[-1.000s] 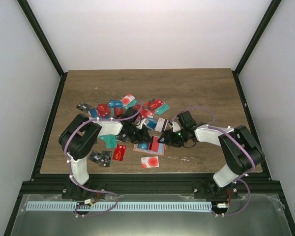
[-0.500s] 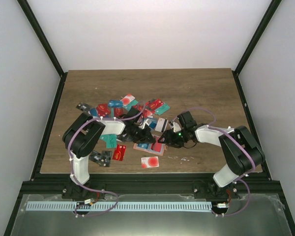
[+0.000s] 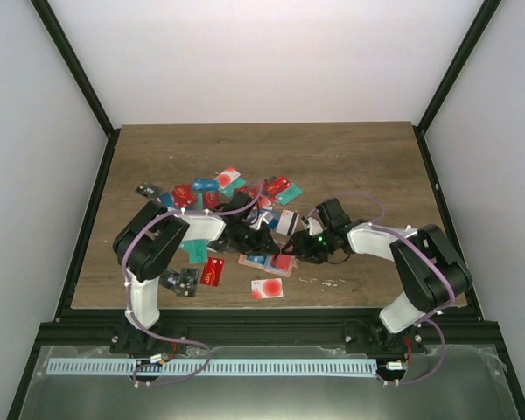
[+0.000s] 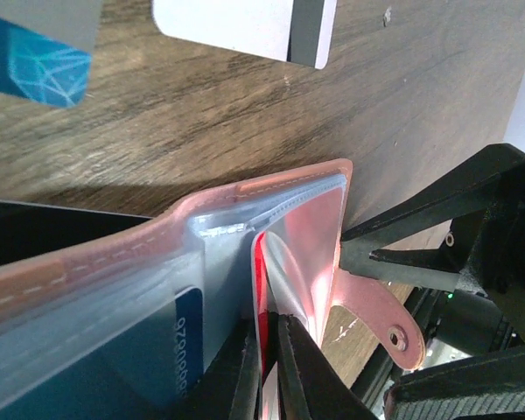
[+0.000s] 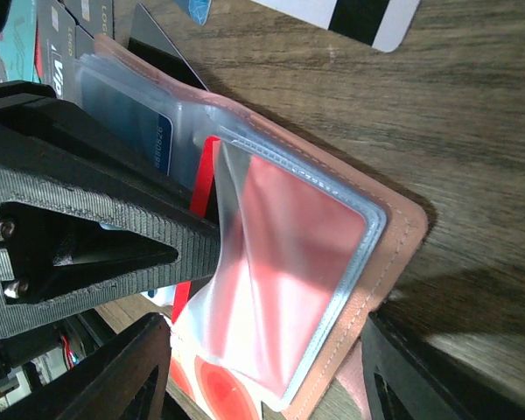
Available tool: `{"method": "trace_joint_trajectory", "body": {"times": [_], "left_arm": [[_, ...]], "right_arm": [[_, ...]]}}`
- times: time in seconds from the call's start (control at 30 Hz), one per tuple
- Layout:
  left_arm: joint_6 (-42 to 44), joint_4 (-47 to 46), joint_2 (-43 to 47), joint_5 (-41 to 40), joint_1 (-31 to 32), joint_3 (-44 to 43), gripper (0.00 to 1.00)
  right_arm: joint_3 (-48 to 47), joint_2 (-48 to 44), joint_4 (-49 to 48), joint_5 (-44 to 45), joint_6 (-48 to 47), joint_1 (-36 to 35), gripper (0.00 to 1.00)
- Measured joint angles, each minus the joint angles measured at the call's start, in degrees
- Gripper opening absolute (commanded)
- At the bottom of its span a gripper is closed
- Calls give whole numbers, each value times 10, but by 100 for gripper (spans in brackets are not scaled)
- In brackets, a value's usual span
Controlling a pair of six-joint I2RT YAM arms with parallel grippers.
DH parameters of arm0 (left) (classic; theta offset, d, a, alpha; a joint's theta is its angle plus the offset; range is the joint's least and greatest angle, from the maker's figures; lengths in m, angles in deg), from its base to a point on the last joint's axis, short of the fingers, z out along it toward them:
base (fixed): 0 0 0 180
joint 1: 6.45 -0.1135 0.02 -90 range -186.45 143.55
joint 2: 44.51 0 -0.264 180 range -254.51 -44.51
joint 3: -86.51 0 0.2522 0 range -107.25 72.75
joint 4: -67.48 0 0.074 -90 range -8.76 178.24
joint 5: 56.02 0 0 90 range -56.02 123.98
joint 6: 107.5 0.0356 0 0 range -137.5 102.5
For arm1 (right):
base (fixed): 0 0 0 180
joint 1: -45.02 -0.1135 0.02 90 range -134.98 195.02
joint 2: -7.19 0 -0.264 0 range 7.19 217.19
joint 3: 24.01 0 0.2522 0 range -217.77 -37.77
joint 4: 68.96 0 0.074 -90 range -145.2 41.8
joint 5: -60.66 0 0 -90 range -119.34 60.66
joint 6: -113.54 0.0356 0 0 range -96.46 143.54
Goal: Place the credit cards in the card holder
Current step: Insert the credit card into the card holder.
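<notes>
The card holder (image 3: 264, 260) lies open on the table, tan with clear sleeves (image 5: 289, 254) and a snap tab (image 4: 381, 319). My left gripper (image 4: 267, 328) is shut on the edge of a red credit card (image 4: 261, 289), which stands in the mouth of a lifted clear sleeve. A blue card (image 4: 188, 332) sits in the neighbouring sleeve. My right gripper (image 5: 271, 350) straddles the holder's tan rim (image 5: 394, 254), its fingers (image 5: 402, 376) against the holder's edges. Several loose credit cards (image 3: 219, 188) lie scattered behind the arms.
A white card with a red dot (image 3: 267, 288) lies in front of the holder, a red card (image 3: 213, 270) and black cards (image 3: 179, 280) to its left. A striped white card (image 5: 350, 17) lies just beyond the holder. Black frame rails border the table.
The left arm has shifted slightly to the right, toward the holder. The right arm and the holder have stayed where they were.
</notes>
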Motion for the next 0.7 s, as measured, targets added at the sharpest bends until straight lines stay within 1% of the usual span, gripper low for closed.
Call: {"method": "trace_joint_trajectory", "body": {"times": [0.37,0.6,0.7], "left_arm": [[24,29,26,-60,21,0,20],[35,45,43,-80,26,5,31],[40,52,53,-86,27,10,40]], "right_arm": [[0,-26,45,21,0,-1,65],[0,-49,83,40,0,-1,66],[0,-70,101,51,0,-1,67]]}}
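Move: The left hand pinches the free edge of the red card, already mostly in the card holder's right pocket. The pocket's middle lies about 3 cm to its right, level fore and aft, 1 cm lower. The blue card sits some 5 cm to its left, the orange-dot card 8 cm back and 2 cm left, and the striped white card 10 cm ahead and 4 cm right. From the right hand the pocket's middle is roughly 3 cm left, 2 cm ahead and 2 cm below. Easing back and left about 1 cm each way and rising slightly, the left hand opens its fingers partway and lets go of the red card's edge, the wrist tilting under 10 degrees. The right hand, still wide open, draws off the holder's right edge by the strap, some 2 cm right, 1.5 cm back and 1 cm up. ##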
